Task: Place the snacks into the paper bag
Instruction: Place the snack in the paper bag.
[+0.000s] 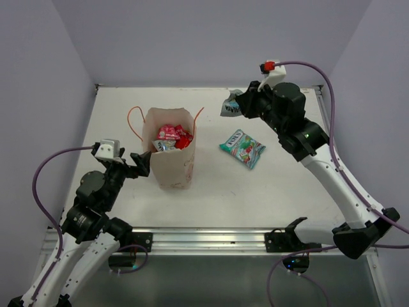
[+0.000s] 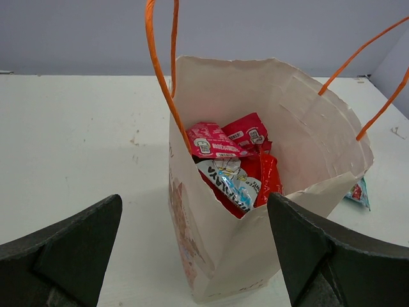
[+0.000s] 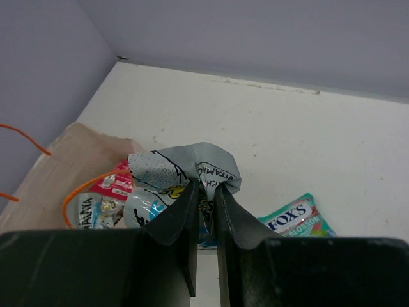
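The paper bag [image 1: 171, 167] stands upright at mid-left of the table, with red, magenta and light blue snacks [image 1: 171, 136] inside. In the left wrist view the bag [image 2: 223, 256] stands between my open left fingers, with packets [image 2: 233, 169] showing inside. My left gripper [image 1: 146, 161] is open at the bag's left side. My right gripper [image 1: 239, 106] is shut on a grey-silver crumpled packet [image 1: 230, 105], held in the air right of the bag. In the right wrist view the packet [image 3: 185, 167] is pinched near one end. A teal-white FOX'S packet [image 1: 243, 148] lies flat on the table.
The bag's orange cord handles [image 1: 133, 118] stick up and outward at its left and right sides. The table's back wall runs behind, and a metal rail [image 1: 204, 240] runs along the near edge between the arm bases.
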`<action>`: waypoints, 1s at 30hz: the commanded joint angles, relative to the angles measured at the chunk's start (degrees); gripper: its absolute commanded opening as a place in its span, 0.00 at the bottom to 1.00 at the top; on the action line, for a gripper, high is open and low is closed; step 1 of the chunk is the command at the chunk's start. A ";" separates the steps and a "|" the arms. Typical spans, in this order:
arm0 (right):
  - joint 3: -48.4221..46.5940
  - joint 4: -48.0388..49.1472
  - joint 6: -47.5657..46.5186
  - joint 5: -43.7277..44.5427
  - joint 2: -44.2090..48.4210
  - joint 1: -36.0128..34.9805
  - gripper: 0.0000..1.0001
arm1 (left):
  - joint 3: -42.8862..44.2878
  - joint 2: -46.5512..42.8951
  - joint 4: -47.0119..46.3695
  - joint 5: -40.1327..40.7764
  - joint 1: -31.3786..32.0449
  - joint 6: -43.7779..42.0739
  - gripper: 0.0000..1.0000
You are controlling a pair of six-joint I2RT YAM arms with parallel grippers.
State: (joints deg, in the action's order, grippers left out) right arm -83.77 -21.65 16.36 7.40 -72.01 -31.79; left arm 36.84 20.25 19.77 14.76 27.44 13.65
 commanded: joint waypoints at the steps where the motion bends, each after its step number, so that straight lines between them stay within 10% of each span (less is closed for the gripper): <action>1: -3.85 3.89 -2.56 -1.95 0.38 -2.57 0.00 | -0.10 0.14 -2.54 -0.88 -0.11 -1.70 1.00; 30: -21.62 -0.50 -14.51 -4.32 -22.21 -24.99 0.00 | -0.19 0.32 -2.63 -0.88 -0.11 -1.87 1.00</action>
State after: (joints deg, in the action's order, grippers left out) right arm -102.89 -20.82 4.21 4.54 -93.34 -56.55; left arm 36.84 20.67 19.75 14.26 27.44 12.80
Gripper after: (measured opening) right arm 0.159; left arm 0.997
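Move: The paper bag's open mouth, where the held silver packet is going, lies about 25 cm to the right hand's left, roughly level fore-and-aft and some 14 cm below. Its right orange handle stands in the way, about 14 cm left, 1 cm ahead and 9 cm lower. The green Fox's packet lies on the table, about 8 cm ahead, 5 cm right and 38 cm down. From the left hand the mouth is some 10 cm ahead, 13 cm right, slightly below. The silver packet, still pinched in the right fingers, is carried quickly left about 21 cm towards the bag mouth, drawing back some 6 cm on the way. The right hand arcs up over the first half, then sinks back to its starting height by the bag's right rim, turning about 30 degrees counter-clockwise while the fingers keep their hold. ##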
